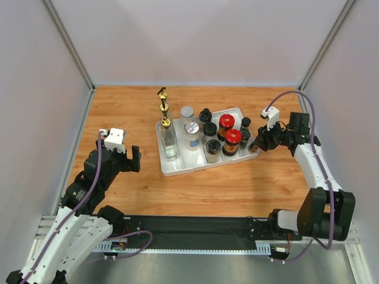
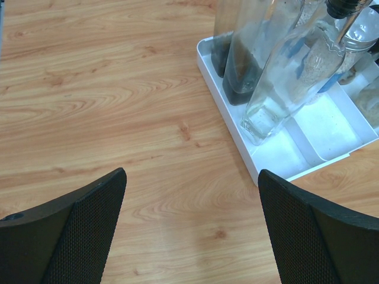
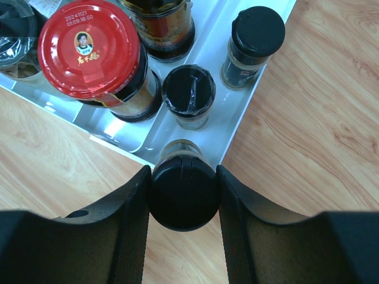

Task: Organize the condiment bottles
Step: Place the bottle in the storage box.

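A white divided tray (image 1: 177,171) at the table's middle holds the condiment bottles. Tall clear gold-spouted bottles (image 1: 168,139) fill its left side, silver-lidded jars (image 1: 192,127) stand beside them, and two red-lidded jars (image 1: 226,122) are at the right. My right gripper (image 3: 183,171) is shut on a small black-capped spice jar (image 3: 183,192) at the tray's (image 3: 237,124) near right corner. Whether that jar rests on anything cannot be told. Two more black-capped jars (image 3: 188,92) and a red lid (image 3: 89,47) stand in the tray just beyond it. My left gripper (image 2: 192,177) hangs open over bare wood, left of the tray (image 2: 228,100).
White walls and aluminium posts (image 1: 71,47) close in the wooden table on three sides. A black base rail (image 1: 195,228) runs along the near edge. Bare wood lies left, right and in front of the tray.
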### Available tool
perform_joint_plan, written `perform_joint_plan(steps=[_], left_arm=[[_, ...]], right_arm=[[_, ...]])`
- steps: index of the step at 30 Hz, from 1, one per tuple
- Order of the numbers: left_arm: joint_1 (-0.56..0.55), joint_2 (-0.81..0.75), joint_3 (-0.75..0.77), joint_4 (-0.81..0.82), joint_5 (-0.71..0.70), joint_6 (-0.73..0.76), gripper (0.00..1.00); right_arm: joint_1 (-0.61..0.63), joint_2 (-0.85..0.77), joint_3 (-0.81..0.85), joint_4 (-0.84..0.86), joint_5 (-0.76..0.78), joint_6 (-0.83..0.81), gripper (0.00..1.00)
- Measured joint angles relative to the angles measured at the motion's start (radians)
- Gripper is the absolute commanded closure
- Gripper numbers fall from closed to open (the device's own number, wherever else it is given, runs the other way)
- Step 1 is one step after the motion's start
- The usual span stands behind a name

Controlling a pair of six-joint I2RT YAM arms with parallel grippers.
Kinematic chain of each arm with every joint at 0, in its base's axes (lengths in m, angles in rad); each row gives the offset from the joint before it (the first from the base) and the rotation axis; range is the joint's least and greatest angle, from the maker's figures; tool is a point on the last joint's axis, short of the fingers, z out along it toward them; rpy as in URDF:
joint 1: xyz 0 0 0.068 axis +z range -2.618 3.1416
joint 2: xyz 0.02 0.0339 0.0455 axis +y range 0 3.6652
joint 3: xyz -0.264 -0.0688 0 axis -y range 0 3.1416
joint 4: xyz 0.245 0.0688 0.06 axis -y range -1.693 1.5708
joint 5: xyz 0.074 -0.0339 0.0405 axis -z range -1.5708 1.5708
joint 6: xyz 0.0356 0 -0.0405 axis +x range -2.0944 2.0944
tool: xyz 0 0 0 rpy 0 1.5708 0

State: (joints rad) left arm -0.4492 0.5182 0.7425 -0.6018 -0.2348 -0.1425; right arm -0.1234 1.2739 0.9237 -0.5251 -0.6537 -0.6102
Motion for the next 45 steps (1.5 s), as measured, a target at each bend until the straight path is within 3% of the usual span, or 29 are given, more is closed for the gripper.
perform_joint_plan(steps=[10, 14, 19, 22, 25, 26, 31, 34, 40, 45], left_arm=[[0.0, 0.0, 0.0, 0.0, 0.002, 0.001, 0.0], [0.0, 0.0, 0.0, 0.0, 0.002, 0.003, 0.0], [0.0, 0.0, 0.0, 0.0, 0.003, 0.003, 0.0], [0.0, 0.0, 0.0, 0.0, 0.006, 0.003, 0.0], [0.0, 0.0, 0.0, 0.0, 0.007, 0.003, 0.0], [0.0, 0.0, 0.0, 0.0, 0.008, 0.003, 0.0], [0.0, -0.006, 0.0, 0.0, 0.009, 0.003, 0.0], [0.0, -0.008, 0.0, 0.0, 0.009, 0.003, 0.0], [0.0, -0.01, -0.001, 0.0, 0.002, 0.003, 0.0], [0.022, -0.009, -0.004, 0.005, -0.001, 0.003, 0.0]], right_arm=[[0.023, 0.083, 0.001, 0.082, 0.037, 0.019, 0.96], [0.049, 0.116, 0.0, 0.083, 0.055, 0.014, 0.83], [0.053, 0.135, -0.001, 0.082, 0.075, -0.008, 0.75], [0.053, 0.145, -0.004, 0.082, 0.079, -0.024, 0.64], [0.053, 0.148, -0.014, 0.078, 0.084, -0.037, 0.49], [0.054, 0.148, -0.016, 0.077, 0.085, -0.042, 0.38], [0.054, 0.145, -0.023, 0.077, 0.085, -0.053, 0.18], [0.054, 0.126, -0.025, 0.071, 0.085, -0.055, 0.0], [0.041, -0.006, -0.025, 0.05, 0.108, -0.037, 0.0], [-0.026, -0.172, -0.016, 0.058, 0.168, 0.088, 0.0]])
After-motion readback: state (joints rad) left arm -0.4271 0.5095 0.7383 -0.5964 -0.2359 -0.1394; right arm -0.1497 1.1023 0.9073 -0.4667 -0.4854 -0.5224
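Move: The right hand holds the last black-capped bottle over the near right corner of the storage box; the empty spot there lies about 2 cm ahead, 1 cm to the left and 7 cm below. The next small bottle stands about 5 cm ahead and 4 left, another some 10 ahead and 4 left, the nearer red-lidded jar about 5 ahead and 9 left, all roughly 6 cm lower. From the left hand, that spot is some 46 cm right, 8 ahead and 16 below. Keeping its pinch on the black-capped bottle, the right hand eases a little forward while sinking about 5 cm, down into the near right corner of the storage box beside the next small bottle, the wrist tilting only slightly. At the bottom the fingers open wide and let go, then the hand climbs some 9 cm and swings about 3 cm to the right, away from the box, its fingers levelling a little and turning clockwise by some ten degrees. ##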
